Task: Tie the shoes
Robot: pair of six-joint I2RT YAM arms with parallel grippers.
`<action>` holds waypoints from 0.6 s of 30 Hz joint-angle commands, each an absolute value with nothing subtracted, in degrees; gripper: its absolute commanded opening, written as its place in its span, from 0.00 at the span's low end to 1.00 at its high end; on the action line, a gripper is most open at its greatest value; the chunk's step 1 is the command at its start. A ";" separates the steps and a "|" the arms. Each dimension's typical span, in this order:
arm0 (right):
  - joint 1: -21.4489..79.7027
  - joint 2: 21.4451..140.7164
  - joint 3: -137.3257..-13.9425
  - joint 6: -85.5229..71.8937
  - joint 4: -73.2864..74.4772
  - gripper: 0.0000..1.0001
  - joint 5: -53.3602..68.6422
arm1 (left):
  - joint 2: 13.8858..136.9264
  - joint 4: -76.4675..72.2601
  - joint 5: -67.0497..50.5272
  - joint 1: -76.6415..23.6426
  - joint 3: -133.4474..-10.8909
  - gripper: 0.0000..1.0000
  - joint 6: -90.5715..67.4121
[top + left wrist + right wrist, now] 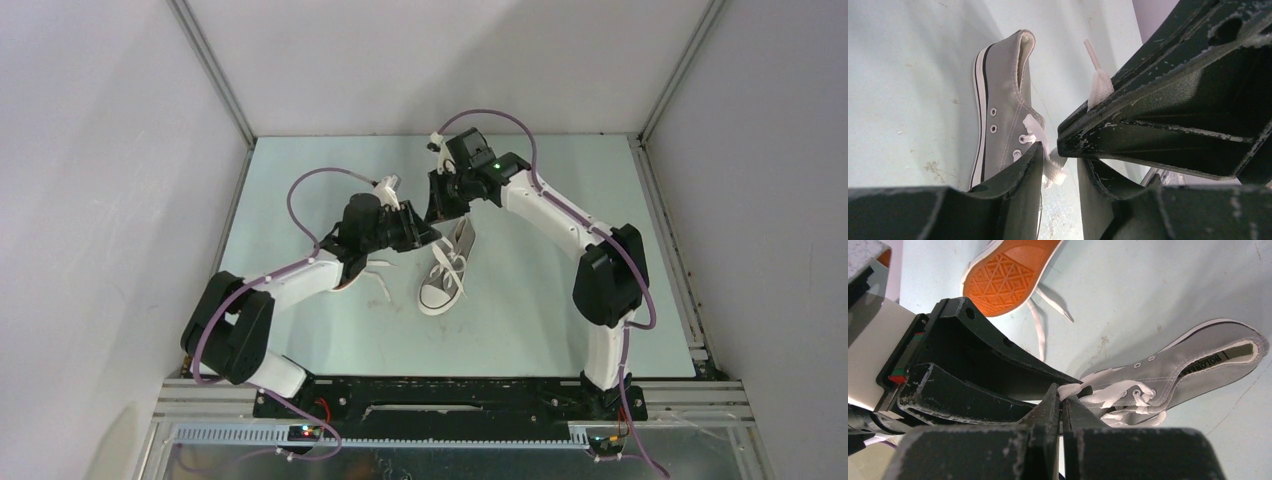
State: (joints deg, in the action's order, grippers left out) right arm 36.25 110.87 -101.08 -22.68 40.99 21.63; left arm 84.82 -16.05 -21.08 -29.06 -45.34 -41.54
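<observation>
One grey shoe (445,275) lies in the middle of the table, white toe cap toward the arms, its laces loose. My right gripper (1063,390) is shut on a white lace (1073,388) of this shoe, just above its eyelets. My left gripper (1060,155) comes in from the left and meets it tip to tip. Its jaws stand apart, with a strand of lace (1054,169) between the tips against the left finger. The lace end (1096,82) sticks up past the right gripper's fingers. The other shoe lies tipped with its orange sole (1003,280) showing, mostly hidden under the left arm.
The pale green table (580,188) is boxed in by white walls at the back and on both sides. The tipped shoe's loose laces (1038,325) trail across the table beside the left arm.
</observation>
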 commanded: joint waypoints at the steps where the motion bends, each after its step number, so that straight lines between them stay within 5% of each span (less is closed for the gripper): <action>1: 35.95 106.99 -101.88 -24.07 38.80 0.00 25.07 | 83.49 -19.34 -19.68 -28.56 -48.16 0.37 -40.78; 9: 35.87 106.42 -104.03 -24.06 40.17 0.00 25.49 | 80.22 -19.45 -16.13 -28.39 -47.10 0.41 -39.98; 14: 35.78 105.58 -104.07 -24.01 40.58 0.00 24.54 | 76.94 -17.69 -11.59 -28.31 -45.66 0.57 -39.01; 18: 35.41 106.24 -104.06 -24.25 40.62 0.00 24.65 | 74.44 -19.71 -10.92 -28.29 -43.52 0.59 -38.39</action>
State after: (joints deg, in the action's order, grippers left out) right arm 35.40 108.49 -101.84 -23.59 39.81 23.20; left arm 78.28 -15.97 -14.48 -28.93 -44.75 -40.21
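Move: The lace strand the left gripper straddles rises from the grey shoe to the shut right fingers, which already hold its end; it lies about 1 cm ahead, 1 cm right and 2 cm below the left hand. The grey shoe's middle is level with the left hand, 3 cm right and 11 below; the overturned orange-soled shoe is about 5 cm ahead, 18 left, 12 below. From the right hand the grey shoe is roughly 1 cm back, 4 right, 13 below. Keep the right fingers shut on the lace end and draw it straight up from the grey shoe, about 3 cm. Alongside, raise the left gripper some 3.5 cm, slowly at first and then faster, easing to the left late on while its fingers spread clearly wider around the strand and tip slightly upward. ##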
